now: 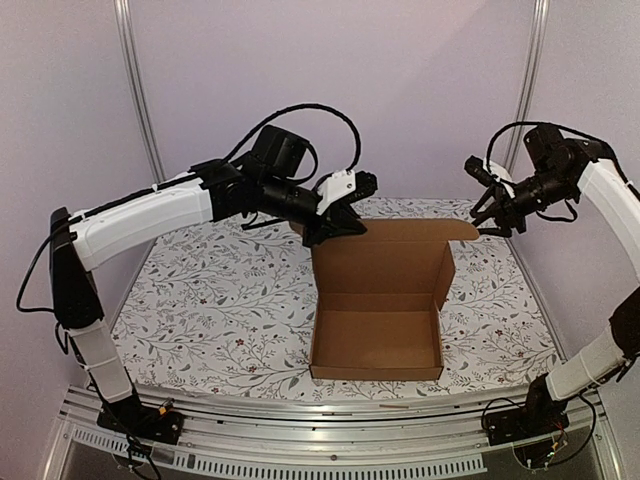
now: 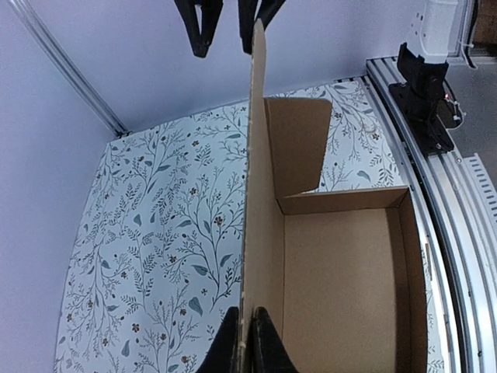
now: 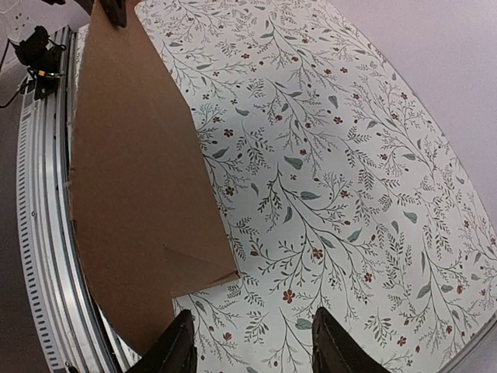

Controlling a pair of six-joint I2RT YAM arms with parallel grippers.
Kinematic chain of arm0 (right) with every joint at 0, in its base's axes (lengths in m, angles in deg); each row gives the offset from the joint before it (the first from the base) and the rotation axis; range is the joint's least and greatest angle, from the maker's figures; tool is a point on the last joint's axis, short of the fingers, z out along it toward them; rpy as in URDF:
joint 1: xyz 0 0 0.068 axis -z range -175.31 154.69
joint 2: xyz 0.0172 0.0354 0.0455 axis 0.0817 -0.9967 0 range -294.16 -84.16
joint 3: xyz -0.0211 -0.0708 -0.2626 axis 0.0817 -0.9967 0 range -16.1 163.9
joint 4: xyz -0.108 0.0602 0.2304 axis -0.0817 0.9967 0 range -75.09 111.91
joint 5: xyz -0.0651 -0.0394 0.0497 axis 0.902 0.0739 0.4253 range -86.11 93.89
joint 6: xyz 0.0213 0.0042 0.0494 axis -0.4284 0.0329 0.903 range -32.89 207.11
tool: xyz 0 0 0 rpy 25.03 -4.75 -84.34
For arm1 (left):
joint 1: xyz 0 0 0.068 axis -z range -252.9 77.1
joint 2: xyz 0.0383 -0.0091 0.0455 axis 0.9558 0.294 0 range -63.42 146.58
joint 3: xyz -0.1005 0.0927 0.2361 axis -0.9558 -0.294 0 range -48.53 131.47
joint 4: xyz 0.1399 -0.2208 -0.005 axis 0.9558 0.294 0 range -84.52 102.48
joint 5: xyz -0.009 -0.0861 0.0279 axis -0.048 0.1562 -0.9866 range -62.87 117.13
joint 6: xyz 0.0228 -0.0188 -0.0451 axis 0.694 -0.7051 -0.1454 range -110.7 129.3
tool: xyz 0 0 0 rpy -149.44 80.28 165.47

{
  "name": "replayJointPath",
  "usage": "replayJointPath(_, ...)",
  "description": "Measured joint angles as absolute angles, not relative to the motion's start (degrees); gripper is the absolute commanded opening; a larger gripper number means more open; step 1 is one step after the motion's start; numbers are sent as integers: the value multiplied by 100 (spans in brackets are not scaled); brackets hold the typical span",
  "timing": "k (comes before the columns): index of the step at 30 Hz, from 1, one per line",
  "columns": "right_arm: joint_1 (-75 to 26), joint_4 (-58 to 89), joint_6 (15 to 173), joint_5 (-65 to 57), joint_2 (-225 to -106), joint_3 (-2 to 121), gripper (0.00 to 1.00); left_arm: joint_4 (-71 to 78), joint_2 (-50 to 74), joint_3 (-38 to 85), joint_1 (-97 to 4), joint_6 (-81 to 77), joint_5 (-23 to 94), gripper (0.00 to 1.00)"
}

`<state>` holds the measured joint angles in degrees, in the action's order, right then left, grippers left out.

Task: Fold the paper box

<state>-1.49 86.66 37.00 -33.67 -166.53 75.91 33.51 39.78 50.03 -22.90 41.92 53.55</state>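
Note:
The paper box [image 1: 377,340] is a brown cardboard mailer standing on the floral mat, its tray formed and its lid [image 1: 385,258] raised upright at the back. My left gripper [image 1: 335,228] is shut on the lid's top left corner; in the left wrist view its fingertips [image 2: 247,342] pinch the thin lid edge [image 2: 256,155], with the tray [image 2: 342,295] to the right. My right gripper [image 1: 492,212] hangs open just right of the lid's top right flap [image 1: 462,229], not touching it. In the right wrist view the open gripper [image 3: 248,342] is over the mat beside the lid's back [image 3: 132,194].
A floral mat [image 1: 220,300] covers the table. A metal rail [image 1: 330,415] with both arm bases runs along the near edge. Purple walls and two upright poles [image 1: 140,90] close the back.

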Motion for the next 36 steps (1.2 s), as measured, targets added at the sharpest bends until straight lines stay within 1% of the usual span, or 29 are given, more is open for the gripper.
replayJointPath(2,-328,8676,3608,-3446,-16609,7554,51,3321,3965,5003,-2290,4164,5372,8)
replayJointPath(4,-472,8694,3540,-3575,-16533,7517,53,3314,3965,5005,-2290,4113,5381,6)
replayJointPath(11,-612,8934,3101,-4073,-16393,7506,60,3395,3980,5160,-2290,3993,5438,0)
replayJointPath(14,-619,8978,2797,-4216,-16395,7488,64,3432,3980,5171,-2290,3971,5464,0)
replayJointPath(21,-625,9057,2327,-4535,-16432,7414,66,3487,4002,5187,-2293,3923,5527,0)
replayJointPath(25,-715,9059,2233,-4760,-16485,7414,69,3496,4074,5257,-2293,3851,5615,0)
replayJointPath(31,-833,9052,2023,-4921,-16587,7416,70,3548,4135,5300,-2293,3816,5672,0)
replayJointPath(36,-846,9026,1781,-4707,-16590,7473,71,3611,4135,5298,-2314,3816,5674,0)
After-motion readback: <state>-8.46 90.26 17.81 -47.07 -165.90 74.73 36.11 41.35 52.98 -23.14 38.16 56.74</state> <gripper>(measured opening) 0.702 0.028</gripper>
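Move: Just back of the right fingers, about 3 cm back and 1 cm to the left, is the right end of the lid's front flap, nearly level with the hand. The lid's side ear hangs some 7 cm left, 5 cm back and 12 cm lower; the tray's middle lies about 20 cm left, 11 cm back and 24 cm down. From the left hand, which pinches the flap's left part, the flap's right end lies roughly 25 cm right, level fore and aft. Sweeping left and back, about 5 cm each way and slightly up, the right hand works from the flap's far side, its near finger bearing on the far face and pushing the right end towards the robot. It turns some 25 degrees counter-clockwise while its fingers spread wider. The left hand stays almost in place and keeps its pinch on the flap. ##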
